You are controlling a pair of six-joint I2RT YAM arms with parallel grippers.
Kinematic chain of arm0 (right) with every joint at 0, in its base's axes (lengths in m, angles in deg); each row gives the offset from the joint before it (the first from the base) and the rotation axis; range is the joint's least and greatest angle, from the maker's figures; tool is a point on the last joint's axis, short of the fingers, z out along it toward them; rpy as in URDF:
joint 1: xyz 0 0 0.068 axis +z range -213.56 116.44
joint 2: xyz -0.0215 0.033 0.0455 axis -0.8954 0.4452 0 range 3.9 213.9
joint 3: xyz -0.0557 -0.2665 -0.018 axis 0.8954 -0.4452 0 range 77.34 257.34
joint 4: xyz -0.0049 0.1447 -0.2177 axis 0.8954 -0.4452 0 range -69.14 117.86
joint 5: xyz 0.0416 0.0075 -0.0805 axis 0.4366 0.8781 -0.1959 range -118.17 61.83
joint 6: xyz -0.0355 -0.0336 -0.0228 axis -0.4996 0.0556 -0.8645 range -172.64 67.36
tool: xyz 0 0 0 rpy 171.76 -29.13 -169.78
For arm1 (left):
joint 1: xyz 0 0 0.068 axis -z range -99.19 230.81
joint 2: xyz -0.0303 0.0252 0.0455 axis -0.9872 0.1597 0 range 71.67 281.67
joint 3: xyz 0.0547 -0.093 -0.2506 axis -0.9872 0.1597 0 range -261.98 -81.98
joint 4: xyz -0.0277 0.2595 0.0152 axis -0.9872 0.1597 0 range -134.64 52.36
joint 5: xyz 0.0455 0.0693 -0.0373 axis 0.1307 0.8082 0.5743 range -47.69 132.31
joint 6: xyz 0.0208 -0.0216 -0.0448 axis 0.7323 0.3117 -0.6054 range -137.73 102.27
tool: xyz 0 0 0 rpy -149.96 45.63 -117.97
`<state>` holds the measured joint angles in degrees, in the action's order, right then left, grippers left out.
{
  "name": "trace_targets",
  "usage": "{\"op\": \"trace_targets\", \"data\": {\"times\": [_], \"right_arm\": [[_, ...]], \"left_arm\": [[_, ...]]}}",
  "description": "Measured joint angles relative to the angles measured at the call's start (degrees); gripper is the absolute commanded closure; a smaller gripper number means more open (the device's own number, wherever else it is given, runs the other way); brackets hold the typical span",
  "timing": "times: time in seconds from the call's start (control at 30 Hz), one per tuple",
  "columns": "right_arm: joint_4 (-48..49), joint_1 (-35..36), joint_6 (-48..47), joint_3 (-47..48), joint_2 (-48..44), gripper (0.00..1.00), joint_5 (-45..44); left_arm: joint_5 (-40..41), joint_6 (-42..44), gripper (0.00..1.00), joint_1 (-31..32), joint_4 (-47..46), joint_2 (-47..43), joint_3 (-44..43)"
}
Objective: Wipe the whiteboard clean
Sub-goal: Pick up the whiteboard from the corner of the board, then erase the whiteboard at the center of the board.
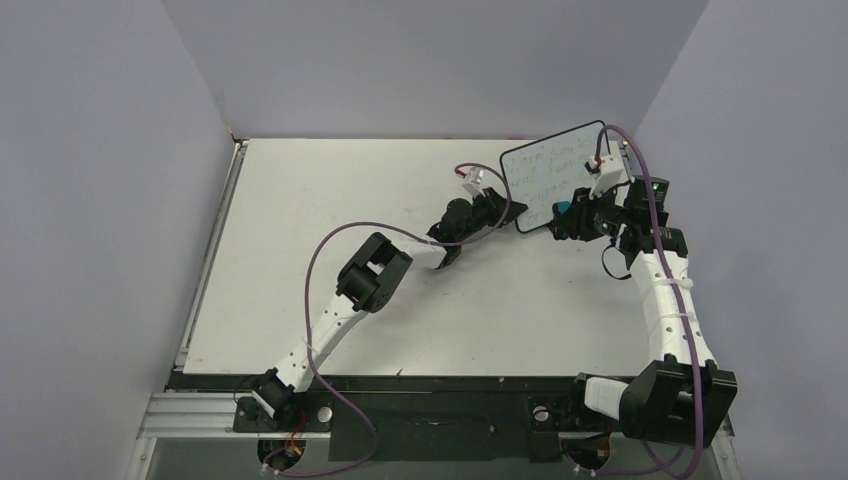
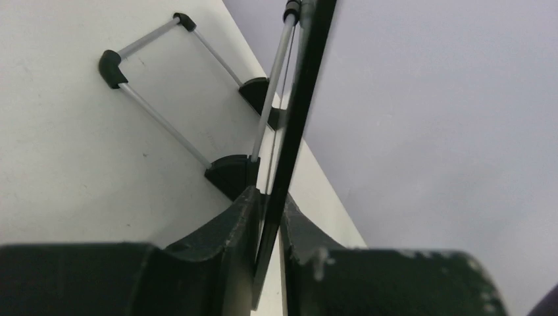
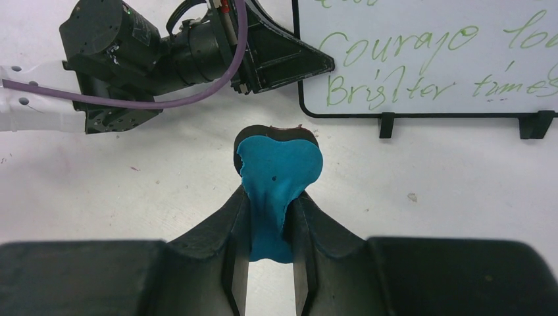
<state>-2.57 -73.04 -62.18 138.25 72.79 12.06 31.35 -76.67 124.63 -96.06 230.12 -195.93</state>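
Observation:
The whiteboard [image 1: 553, 176] stands propped at the back right of the table, with green handwriting [image 3: 421, 46] on its face. My left gripper [image 1: 503, 208] is at the board's lower left edge. In the left wrist view its two fingers [image 2: 268, 204] pinch the thin black rim [image 2: 299, 112] from both sides. My right gripper [image 3: 273, 210] is shut on a blue bone-shaped eraser [image 3: 279, 168], which it holds well above the table in front of the board's lower left corner, apart from the board. From above, the eraser [image 1: 562, 209] sits right beside the board's bottom edge.
A thin wire stand with black feet [image 2: 164, 122] props the board from behind; its front feet [image 3: 387, 125] show under the bottom rim. The left arm's wrist [image 3: 131, 52] lies close to the left of the eraser. Grey walls enclose the table on three sides.

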Motion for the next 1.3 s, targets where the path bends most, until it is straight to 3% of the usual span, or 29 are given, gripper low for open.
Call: {"op": "trace_targets", "data": {"times": [0.03,0.33,0.57,0.87,1.0,1.3], "right_arm": [[0.0,-0.1,0.0,0.0,0.0,1.0,0.2],[0.0,-0.7,0.0,-0.4,0.0,1.0,1.8],[0.0,-0.7,-0.2,-0.8,0.0,1.0,3.8],[-0.3,-1.4,-0.9,-0.8,-2.3,1.0,8.2],[-0.5,-1.4,-1.1,-0.9,-5.0,1.0,11.8],[-5.5,3.0,-5.7,0.7,-11.0,1.0,14.5]], "left_arm": [[-0.1,0.3,1.0,0.0,-0.1,0.0,0.0],[-1.4,10.4,1.0,-0.2,0.7,-1.5,0.0],[-3.1,15.7,1.0,-0.9,5.5,-8.7,3.4],[-3.2,17.5,1.0,-2.9,4.6,-17.6,7.6],[-3.0,17.4,1.0,-4.1,1.0,-25.3,18.4],[-2.3,16.5,1.0,-8.0,-1.6,-55.4,58.5]]}}
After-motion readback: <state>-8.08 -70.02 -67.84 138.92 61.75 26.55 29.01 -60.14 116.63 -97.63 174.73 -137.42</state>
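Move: The left gripper's open fingers are at the whiteboard's left edge, a little above its lower corner; the board's middle lies about 10 cm to the right, 7 cm ahead and 5 cm higher. The stand's left foot is roughly 8 cm right, level ahead, 7 cm below; the eraser hangs 10 cm right, 8 cm back, 12 cm above. From the right hand, the whiteboard is some 15 cm ahead, 2 cm left and 8 cm below. The left fingers close to pinch the whiteboard's left edge near its lower corner and lift it about 13 cm off the stand, rolling some 15 degrees clockwise as seen from behind the hand, then swing it roughly 18 cm left and somewhat back, away from the stand. Late on, the right hand, still gripping the eraser, draws back, up and left, turning counter-clockwise. ##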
